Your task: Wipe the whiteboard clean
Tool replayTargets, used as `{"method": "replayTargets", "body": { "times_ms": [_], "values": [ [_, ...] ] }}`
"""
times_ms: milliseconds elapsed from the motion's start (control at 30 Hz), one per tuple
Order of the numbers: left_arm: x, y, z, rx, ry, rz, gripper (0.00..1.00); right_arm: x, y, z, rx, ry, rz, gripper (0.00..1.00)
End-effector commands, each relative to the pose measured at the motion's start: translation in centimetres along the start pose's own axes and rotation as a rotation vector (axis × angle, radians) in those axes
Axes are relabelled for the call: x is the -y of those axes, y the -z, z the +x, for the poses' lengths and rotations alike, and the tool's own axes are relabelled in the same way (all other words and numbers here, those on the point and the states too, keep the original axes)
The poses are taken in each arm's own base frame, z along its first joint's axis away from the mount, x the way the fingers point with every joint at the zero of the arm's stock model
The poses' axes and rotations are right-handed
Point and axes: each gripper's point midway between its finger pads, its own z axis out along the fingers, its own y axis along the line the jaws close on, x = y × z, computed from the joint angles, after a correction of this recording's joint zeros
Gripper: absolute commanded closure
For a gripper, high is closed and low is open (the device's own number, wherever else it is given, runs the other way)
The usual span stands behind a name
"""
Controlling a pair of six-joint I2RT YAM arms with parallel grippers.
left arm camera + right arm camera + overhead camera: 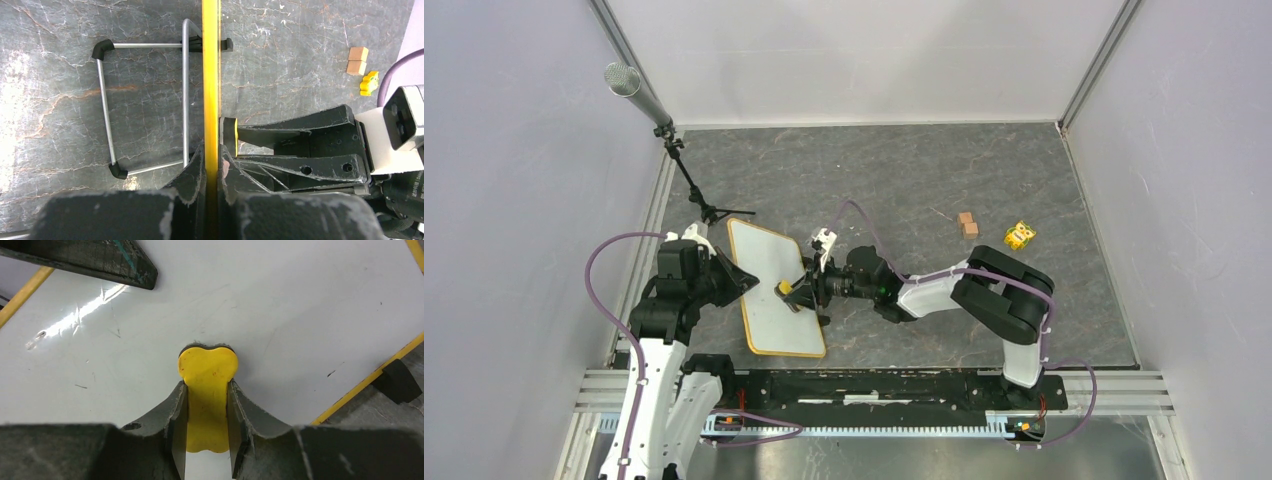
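Note:
The whiteboard (769, 265), white with a yellow frame, is propped up tilted at the table's left. My left gripper (742, 283) is shut on its left edge. In the left wrist view the frame (211, 75) runs edge-on between the closed fingers of the left gripper (212, 165), with the wire stand (145, 105) behind. My right gripper (207, 385) is shut on a yellow eraser (208, 362), whose dark pad is pressed on the board face (300, 315). The face is white with only tiny dark flecks. From above, the eraser (784, 289) sits near the board's middle.
A microphone on a small tripod (679, 160) stands just behind the board. Two small wooden blocks (968, 224) and a yellow toy (1020, 235) lie on the dark marbled table to the right. One of the board's black feet (397, 381) shows at its lower corner.

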Motion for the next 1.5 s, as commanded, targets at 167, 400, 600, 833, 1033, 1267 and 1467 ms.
{"method": "replayTargets", "body": {
  "times_ms": [167,400,600,833,1033,1267,1467],
  "values": [
    [0.5,-0.2,1.2,-0.058,-0.040,0.045,0.98,-8.0,0.3,1.4,-0.070,0.125,-0.144,0.75],
    [0.5,-0.1,1.1,-0.056,-0.041,0.046,0.98,-11.4,2.2,1.8,-0.015,0.126,-0.246,0.75],
    [0.6,-0.1,1.1,-0.053,-0.043,0.051,0.98,-5.8,1.7,4.2,-0.059,0.013,-0.099,0.75],
    [0.7,0.0,1.2,-0.055,-0.042,0.053,0.98,0.6,1.7,6.4,-0.117,-0.095,0.062,0.74],
    [0.7,0.0,1.2,-0.056,-0.043,0.055,0.98,5.1,0.8,5.1,-0.099,-0.121,0.190,0.73],
    [0.7,-0.1,1.3,-0.062,-0.041,0.054,0.98,9.0,-1.6,2.7,0.008,-0.253,0.163,0.73],
    [0.6,-0.2,1.3,-0.065,-0.040,0.052,0.98,10.6,-1.7,3.5,0.055,-0.353,0.155,0.73]
  ]
}}
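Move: Just beyond the eraser gripped in the right hand lies the whiteboard's middle, about 4 cm to that hand's left, level in reach and height. The board's far lower corner is some 17 cm ahead, straight in line and 6 cm lower; the far stand pad on its lower edge is about 13 cm ahead, 2 cm right and 9 cm down. From the left hand the board's middle is roughly 4 cm right, 1 cm back and 5 cm below. Rubbing the eraser along the whiteboard's face, the right hand first draws back some 10 cm while rising, then reverses into a long forward and downward sweep of about 19 cm towards the far lower corner. The wrist swings a little counter-clockwise, then clockwise, rolling about the fingers; its grip stays shut on the eraser. The left hand keeps still, pinching the board's edge to brace it. ##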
